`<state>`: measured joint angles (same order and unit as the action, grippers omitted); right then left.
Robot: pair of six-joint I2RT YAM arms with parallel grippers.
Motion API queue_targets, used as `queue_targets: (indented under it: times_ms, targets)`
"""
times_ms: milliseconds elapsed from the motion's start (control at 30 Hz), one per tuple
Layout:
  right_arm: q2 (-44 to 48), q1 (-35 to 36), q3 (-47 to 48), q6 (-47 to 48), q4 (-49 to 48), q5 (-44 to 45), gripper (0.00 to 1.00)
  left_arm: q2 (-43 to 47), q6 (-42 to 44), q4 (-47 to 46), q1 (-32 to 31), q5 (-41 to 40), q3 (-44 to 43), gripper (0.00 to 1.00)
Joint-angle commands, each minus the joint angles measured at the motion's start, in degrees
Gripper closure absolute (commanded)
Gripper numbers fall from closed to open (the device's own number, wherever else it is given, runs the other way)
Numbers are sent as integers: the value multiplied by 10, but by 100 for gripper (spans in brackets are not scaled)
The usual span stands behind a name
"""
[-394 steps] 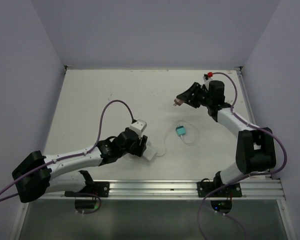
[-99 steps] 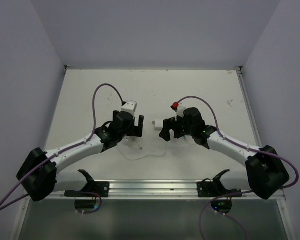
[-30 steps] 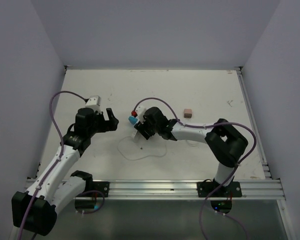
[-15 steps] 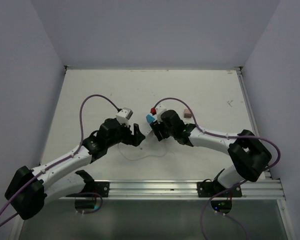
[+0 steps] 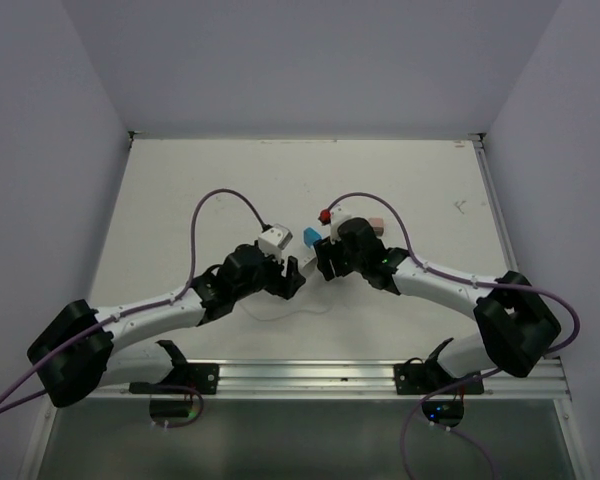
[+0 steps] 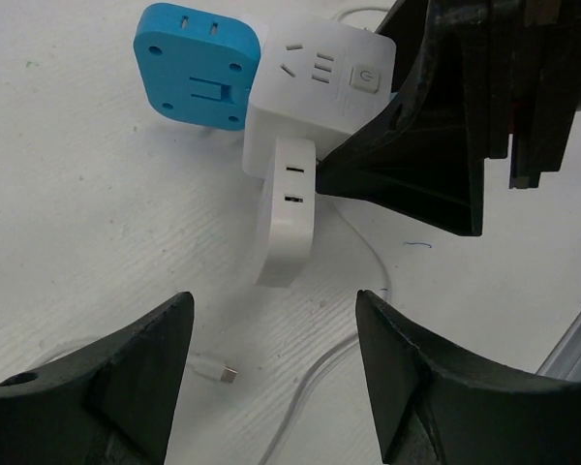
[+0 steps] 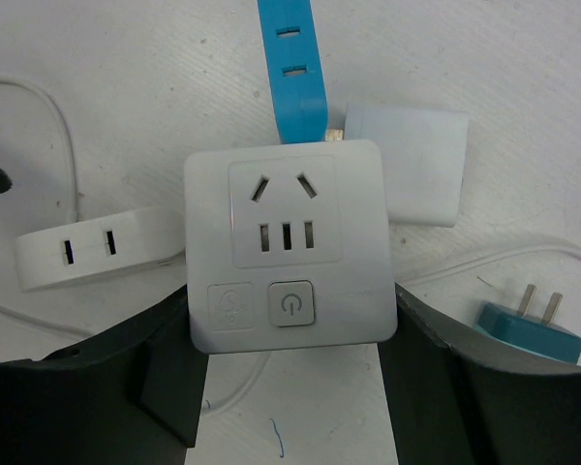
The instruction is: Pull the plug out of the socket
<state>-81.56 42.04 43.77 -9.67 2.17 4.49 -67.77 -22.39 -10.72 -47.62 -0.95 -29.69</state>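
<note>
My right gripper (image 7: 290,334) is shut on a white socket cube (image 7: 286,242), one finger on each side. A blue plug adapter (image 7: 292,68) sticks out of its far side, a flat white plug (image 7: 97,247) out of its left side, and a white adapter (image 7: 421,160) sits at its right. In the left wrist view, the cube (image 6: 324,82), blue adapter (image 6: 198,68) and flat white plug (image 6: 289,208) lie just ahead of my open, empty left gripper (image 6: 271,387). In the top view, the left gripper (image 5: 290,278) faces the right gripper (image 5: 322,258) at the table's middle.
A teal two-prong plug (image 7: 528,329) lies loose on the table right of the cube. A thin white cable (image 6: 310,373) with a USB end (image 6: 228,373) runs under my left gripper. A small pink block (image 5: 376,224) sits behind the right arm.
The right gripper has carried the socket cube slightly right. The left gripper has moved right and closer, and now sits just before the flat white plug.
</note>
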Motion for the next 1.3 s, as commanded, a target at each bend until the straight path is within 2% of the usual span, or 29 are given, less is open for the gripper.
queue_targets:
  times_ms: [0, 133, 567, 967, 1033, 1067, 1133, 1167, 1233, 1267]
  targets:
    - [25, -1, 1, -19, -24, -20, 100, -32, 33, -65, -7, -19, -26, 29]
    - [27, -2, 0, -21, -24, -29, 100, -60, 51, -87, -10, -28, -32, 33]
    - [19, -6, -3, -37, -35, -67, 100, -90, 65, -110, -14, 0, -32, 57]
    - [5, -9, 3, -53, -46, -92, 100, -102, 69, -112, -20, -3, -22, 62]
    - [3, -9, 0, -53, -48, -91, 100, -99, 71, -112, -20, -3, -23, 69]
    - [2, -11, -3, -53, -50, -89, 100, -98, 70, -111, -20, -3, -21, 79]
    - [1, -15, -7, -57, -55, -84, 100, -95, 71, -110, -20, -3, -21, 87]
    - [-2, -16, -9, -58, -55, -79, 100, -92, 71, -109, -20, -5, -19, 94]
    - [-3, -21, -12, -59, -56, -73, 100, -83, 69, -106, -20, -10, -14, 100]
    - [-3, -24, -17, -58, -57, -71, 100, -81, 69, -106, -20, -12, -12, 100]
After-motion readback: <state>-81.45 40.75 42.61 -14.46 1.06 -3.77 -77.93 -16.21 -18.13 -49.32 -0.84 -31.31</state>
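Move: The white plug sticks out of the near-left side of the socket cube, roughly 3 cm ahead of the left hand, 4 cm to its right and 3 cm below. The socket's middle is about 6 cm ahead of the left hand and 8 cm right; the blue plug is about 10 cm ahead and 5 cm right. From the right hand, which already holds the socket, the white plug is some 2 cm back and 5 cm left. The left hand eases down and to the right, with a slight reach forward, about 3.5 cm in all, bringing its open fingers either side of the white plug, then shuts them until they pinch its two broad sides. Meanwhile the right hand keeps its grip on the socket and draws it about 2 cm back and left to meet the left hand, rolling so that its left side rises some 10 degrees. ##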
